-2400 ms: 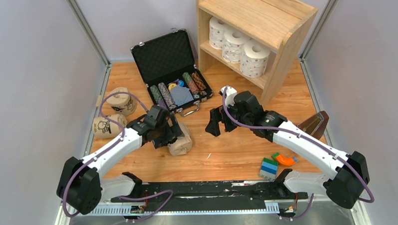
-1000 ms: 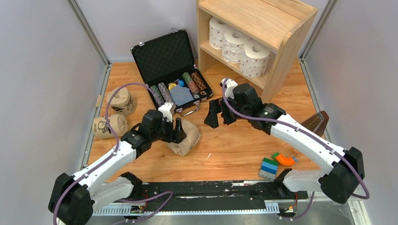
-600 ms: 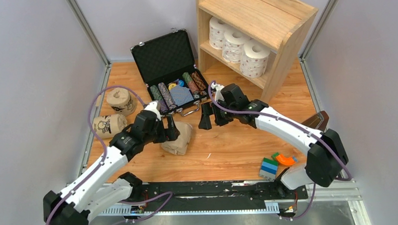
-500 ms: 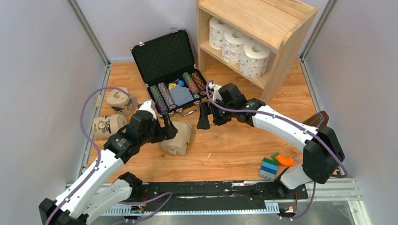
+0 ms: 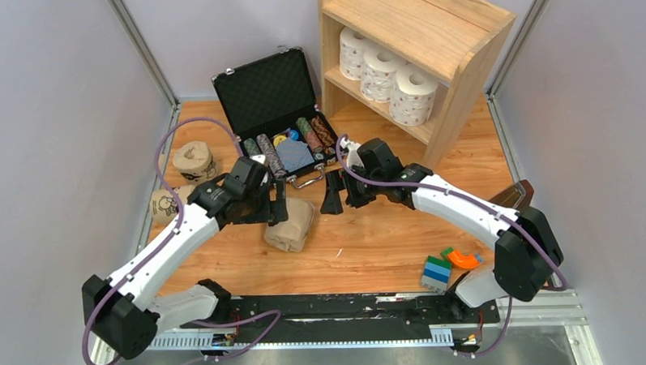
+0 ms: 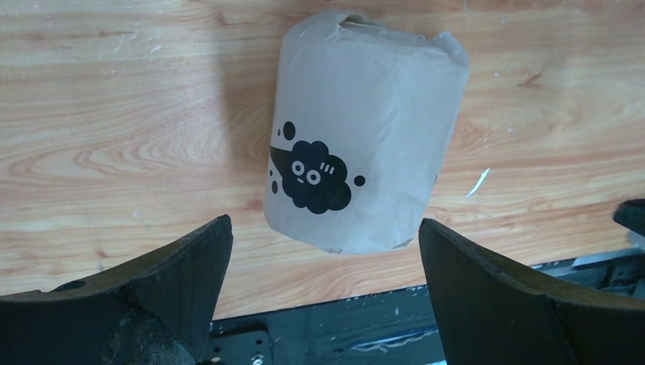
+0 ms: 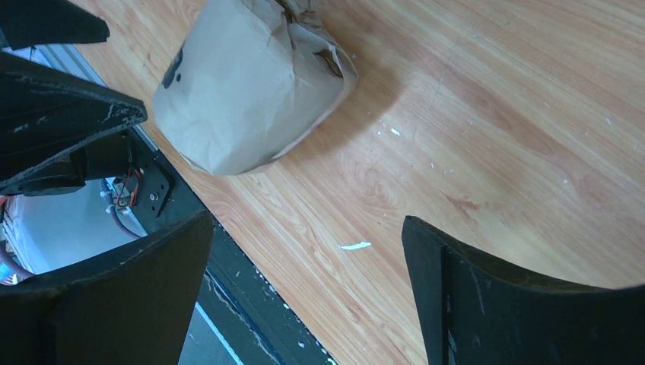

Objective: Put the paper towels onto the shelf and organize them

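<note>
A tan-wrapped paper towel roll (image 5: 290, 226) with a black cartoon print lies on its side on the wooden table. My left gripper (image 5: 275, 209) hovers open just left of it; in the left wrist view the roll (image 6: 365, 144) sits free between and beyond the spread jaws of the left gripper (image 6: 323, 232). My right gripper (image 5: 336, 196) stands open just right of the roll, empty (image 7: 304, 224), with the roll (image 7: 243, 84) ahead. Two more tan rolls (image 5: 193, 161) (image 5: 166, 203) rest at the far left. Three white rolls (image 5: 381, 71) stand on the shelf's inner board (image 5: 428, 33).
An open black case (image 5: 268, 91) with striped chip rows lies behind the grippers. Blue and green blocks (image 5: 436, 272) and an orange piece (image 5: 463, 259) sit front right, a dark brown object (image 5: 511, 200) by the right wall. A black rail (image 5: 332, 308) runs along the near edge.
The left gripper has stayed open and moved up from the tan roll, which lies on the table. The left wrist has drawn back a little. The right gripper has shifted left toward the roll.
</note>
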Action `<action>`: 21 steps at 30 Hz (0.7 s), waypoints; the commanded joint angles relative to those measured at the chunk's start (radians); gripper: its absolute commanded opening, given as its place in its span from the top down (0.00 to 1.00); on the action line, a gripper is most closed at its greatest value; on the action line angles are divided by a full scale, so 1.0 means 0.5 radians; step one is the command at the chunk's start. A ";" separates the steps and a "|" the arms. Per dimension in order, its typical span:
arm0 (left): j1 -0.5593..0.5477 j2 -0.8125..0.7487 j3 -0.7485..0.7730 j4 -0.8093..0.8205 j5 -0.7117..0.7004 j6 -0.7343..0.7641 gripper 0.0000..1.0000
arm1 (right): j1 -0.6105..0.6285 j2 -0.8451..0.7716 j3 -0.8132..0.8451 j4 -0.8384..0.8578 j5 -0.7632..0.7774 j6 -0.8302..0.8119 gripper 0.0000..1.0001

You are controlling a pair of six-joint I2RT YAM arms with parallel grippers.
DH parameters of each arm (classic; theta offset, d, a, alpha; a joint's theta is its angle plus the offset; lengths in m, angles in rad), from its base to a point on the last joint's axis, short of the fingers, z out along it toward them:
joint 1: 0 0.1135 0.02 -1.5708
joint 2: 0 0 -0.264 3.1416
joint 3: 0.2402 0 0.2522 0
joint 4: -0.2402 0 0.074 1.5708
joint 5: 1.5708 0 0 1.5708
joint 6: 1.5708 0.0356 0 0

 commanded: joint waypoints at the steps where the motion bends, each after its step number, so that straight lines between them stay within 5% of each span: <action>1: -0.008 0.184 0.150 -0.047 0.116 0.273 0.00 | -0.029 -0.196 -0.113 0.077 0.068 0.019 0.03; 11: 0.029 0.935 0.594 -0.172 0.306 0.547 0.00 | -0.090 -0.422 -0.334 0.078 0.117 0.091 0.03; 21: 0.116 1.169 0.567 -0.159 0.376 0.593 0.00 | -0.103 -0.479 -0.382 0.080 0.134 0.101 0.02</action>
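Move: Just right of the left hand and nearly level with it, the brown-wrapped paper towel lies about 4 cm to the right, 1 cm ahead and some 9 cm below. The black case's handle is about 15 cm ahead and 8 cm right of the left hand, and a second brown roll lies 8 cm ahead and 23 cm to the left. From the right hand, the wrapped paper towel is some 11 cm left, 1 cm back and 9 cm down. Sinking about 6 cm towards the wrapped paper towel, the left hand first also reaches some 4 cm forward and 4 cm right, then drops straight down, fingers wide open and brought astride its crumpled far end; the wrist tips about 20 degrees further downward and turns some 15 degrees clockwise. The open right hand backs off nearly 5 cm to the right and slightly back, clearing the space. ##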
